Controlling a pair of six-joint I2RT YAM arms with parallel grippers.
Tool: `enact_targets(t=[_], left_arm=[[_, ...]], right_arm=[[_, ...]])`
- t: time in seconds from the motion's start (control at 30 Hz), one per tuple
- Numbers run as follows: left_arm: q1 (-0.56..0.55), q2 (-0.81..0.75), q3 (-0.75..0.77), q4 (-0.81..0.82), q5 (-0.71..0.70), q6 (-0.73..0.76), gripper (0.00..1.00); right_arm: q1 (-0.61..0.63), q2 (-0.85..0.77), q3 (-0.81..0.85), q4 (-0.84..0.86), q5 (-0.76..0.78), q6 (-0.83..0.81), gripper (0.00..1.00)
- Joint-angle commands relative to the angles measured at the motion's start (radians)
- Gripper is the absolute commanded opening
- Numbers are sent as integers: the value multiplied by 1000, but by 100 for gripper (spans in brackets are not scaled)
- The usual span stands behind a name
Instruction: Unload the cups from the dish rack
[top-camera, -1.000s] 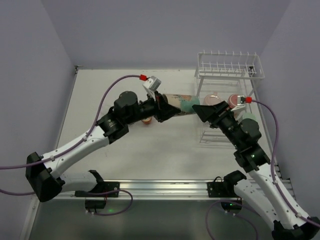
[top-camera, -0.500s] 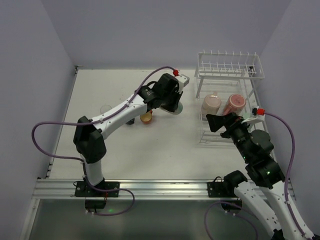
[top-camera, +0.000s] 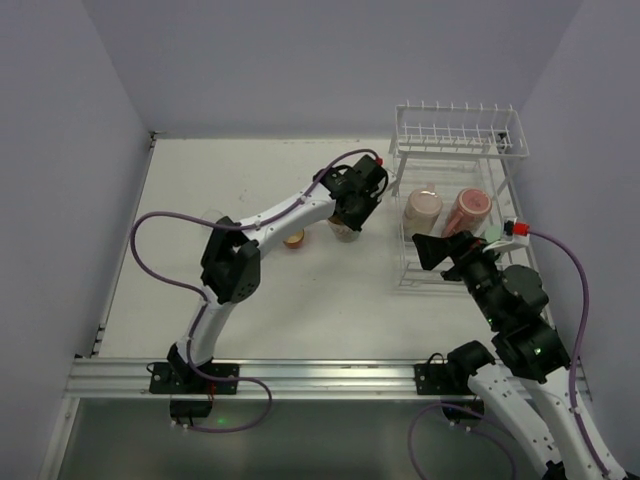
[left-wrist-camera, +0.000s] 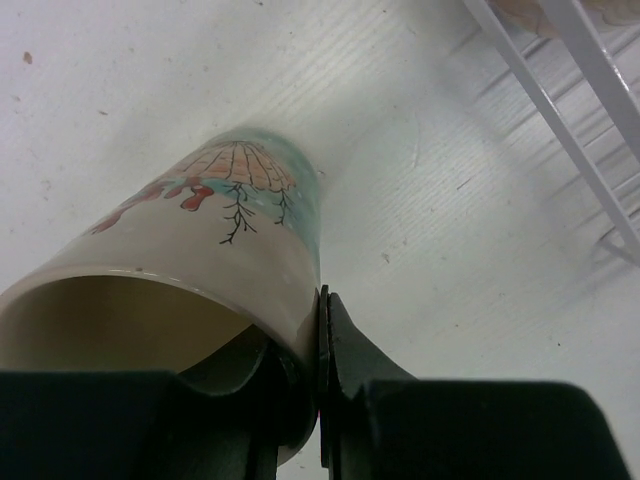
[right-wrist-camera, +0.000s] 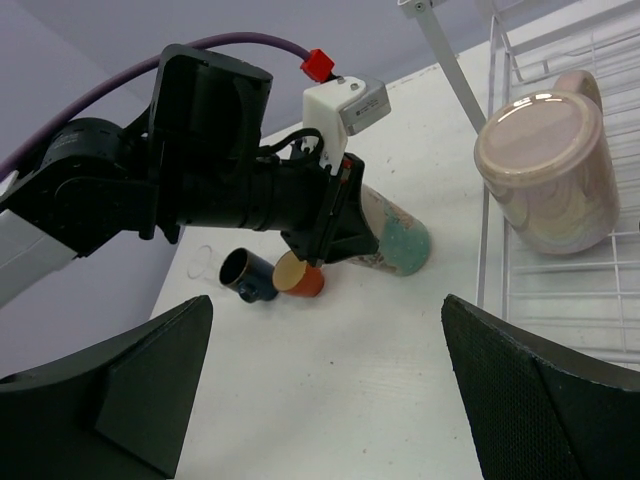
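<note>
My left gripper (top-camera: 347, 213) is shut on the rim of a tall cream cup (left-wrist-camera: 215, 225) with a painted pattern and a green base, one finger inside and one outside. The cup (right-wrist-camera: 388, 236) tilts with its base down by the table, just left of the white wire dish rack (top-camera: 460, 135). A pale pink cup (top-camera: 422, 207) and a red-pink cup (top-camera: 468, 208) lie on the rack's lower shelf. A small orange-red cup (right-wrist-camera: 298, 273) and a small dark blue cup (right-wrist-camera: 245, 275) lie on the table. My right gripper (top-camera: 432, 248) stands wide open and empty in front of the rack.
The rack's thin white leg (left-wrist-camera: 590, 160) runs close to the right of the held cup. Lilac walls close the table at the back and on both sides. My left arm (top-camera: 270, 215) stretches across the middle of the table, above the two small cups.
My left arm has swung the cream cup from lying level to tipped base-down and lowered it toward the table. My right gripper has drawn back to the right, still open.
</note>
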Motion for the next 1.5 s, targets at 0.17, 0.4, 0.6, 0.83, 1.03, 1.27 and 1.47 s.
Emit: enact_targets(t=[0.17,0.4,0.6,0.83,1.03,1.27,1.47], left_arm=[[-16,48,154,-93,-79,81,5],[-22,17,145,-53,-111,59,51],[-23,-29,133,6,-152,24,73],[-23,-141,85,144,-194,-16,93],[-22,-395,-95,417,-159,-49,98],[-22,-847,-564,620,10,-154,99],[-20,-1180,-876,651,15,-135,100]], right_arm=[[5,-11,-1,-6,13,-32,99],[5,-10,16,-20,22,-36,99],[5,10,48,-56,62,-78,99],[3,173,113,-122,111,-177,98],[5,370,197,-128,231,-248,99],[-44,601,286,-110,324,-306,99],[-135,760,343,-44,259,-335,99]])
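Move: The left hand holds the patterned cup by its rim, and the cup's spot on the table is about 2 cm ahead, 3 cm left and 9 cm below. From this hand the orange cup is level, some 16 cm left and 6 cm lower, and the mauve mug 5 cm ahead, 18 cm right. From the empty right hand the mauve mug is about 20 cm ahead, 3 cm right and 20 cm below; at that height are the pink mug, 20 cm ahead and 15 cm right, and the green cup, 11 cm ahead and 20 cm right. The left hand eases the patterned cup about a centimetre forward just at the table, spreads its nearly shut fingers wide to let go of the rim, then lifts away some 27 cm while drawing back and to its left, the fingers tipping up out of their downward pointing. The right hand waits at first, then with fingers wide open reaches forward about 11 cm and down 8 cm, drifting a little right and tipping its fingers down towards the upturned mauve mug in the rack, without reaching it. ##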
